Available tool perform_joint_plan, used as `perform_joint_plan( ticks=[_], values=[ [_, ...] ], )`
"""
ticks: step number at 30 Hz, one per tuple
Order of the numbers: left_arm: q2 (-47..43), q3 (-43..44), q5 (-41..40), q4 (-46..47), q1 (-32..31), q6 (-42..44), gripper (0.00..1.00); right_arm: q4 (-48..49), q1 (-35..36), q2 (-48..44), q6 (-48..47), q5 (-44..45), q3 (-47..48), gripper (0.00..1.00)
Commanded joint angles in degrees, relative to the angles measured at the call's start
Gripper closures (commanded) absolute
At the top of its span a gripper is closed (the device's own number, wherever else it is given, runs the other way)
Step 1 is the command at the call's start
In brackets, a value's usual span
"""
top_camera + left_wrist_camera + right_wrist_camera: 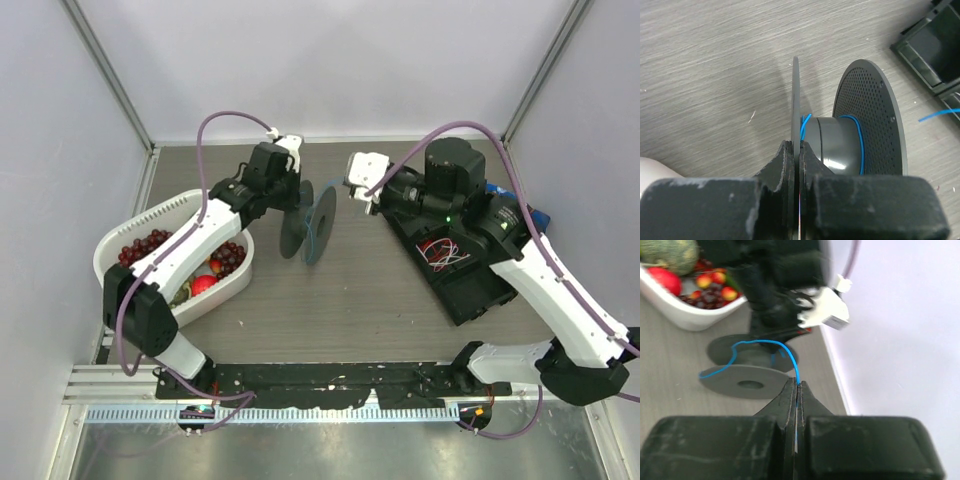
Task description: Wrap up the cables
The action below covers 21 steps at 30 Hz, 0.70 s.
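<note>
A dark grey spool [308, 227] is held up in the air over the table's middle. My left gripper [799, 146] is shut on the thin rim of its near flange [795, 100]; from above, that gripper [299, 196] reaches in from the left. A bright blue cable [860, 145] runs round the hub [832, 145] beside the perforated far flange [875, 120]. My right gripper [798, 385] is shut on the blue cable [765, 343], which arcs from its tips to the spool [747, 380]. From above, the right gripper [350, 190] sits just right of the spool.
A white basket [118, 246] of fruit sits at the left, under the left arm. A black box [462, 270] with red and white wires lies at the right under the right arm. A loose blue strand [940, 116] shows near that box [935, 45].
</note>
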Motion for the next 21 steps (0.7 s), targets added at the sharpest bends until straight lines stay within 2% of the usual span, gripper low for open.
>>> perform_joint_plan(
  ticks=[1,7,14,18,20,21],
  values=[
    [-7.2,-0.8,7.4,6.4,0.9,4.3,1.00,8.5,-5.0,2.0,3.9,2.7,4.2,0.99],
    [-11.3,-4.1,18.8,4.8,0.9,14.4,1.00,10.6,-18.3,7.2,8.8,-2.8,7.4,0.99],
    [-16.4,-8.1,30.8,4.6,1.1,22.1,1.00,11.3,-26.5,11.1,11.7,-8.1,9.6,0.99],
    [-18.0,-8.4,39.7,4.4,2.2,21.5,1.00,11.3,-29.4,12.0,12.4,-10.1,8.2,0.99],
    [-18.7,-8.6,44.4,5.9,4.0,18.1,1.00,11.3,-30.9,12.1,12.1,-11.0,6.9,0.99],
    [-19.1,-8.9,47.3,7.7,5.5,13.3,1.00,11.3,-31.4,12.2,11.8,-11.1,5.9,0.99]
  ],
)
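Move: The left hand already pinches the grey spool by one flange, the spool's middle about 2 cm ahead of its fingertips, 4 cm right and 6 cm below; the fruit basket lies some 26 cm left of this hand, 5 cm back and 17 cm down. The right hand, high up and holding the free blue cable, has the spool's middle about 12 cm ahead, 10 cm left and 25 cm lower, with the black tray roughly 16 cm ahead, 21 cm to its right and 40 cm down. The right hand keeps its pinch on the blue cable and sweeps about 16 cm forward and 11 cm right, away from the spool and out past its far side at nearly the same height, swinging clockwise about 25 degrees. Meanwhile the left hand, still gripping the flange, draws the spool back about 10 cm, lifts it some 5 cm and turns it roughly 35 degrees clockwise, so the two hands part with the cable between them. ##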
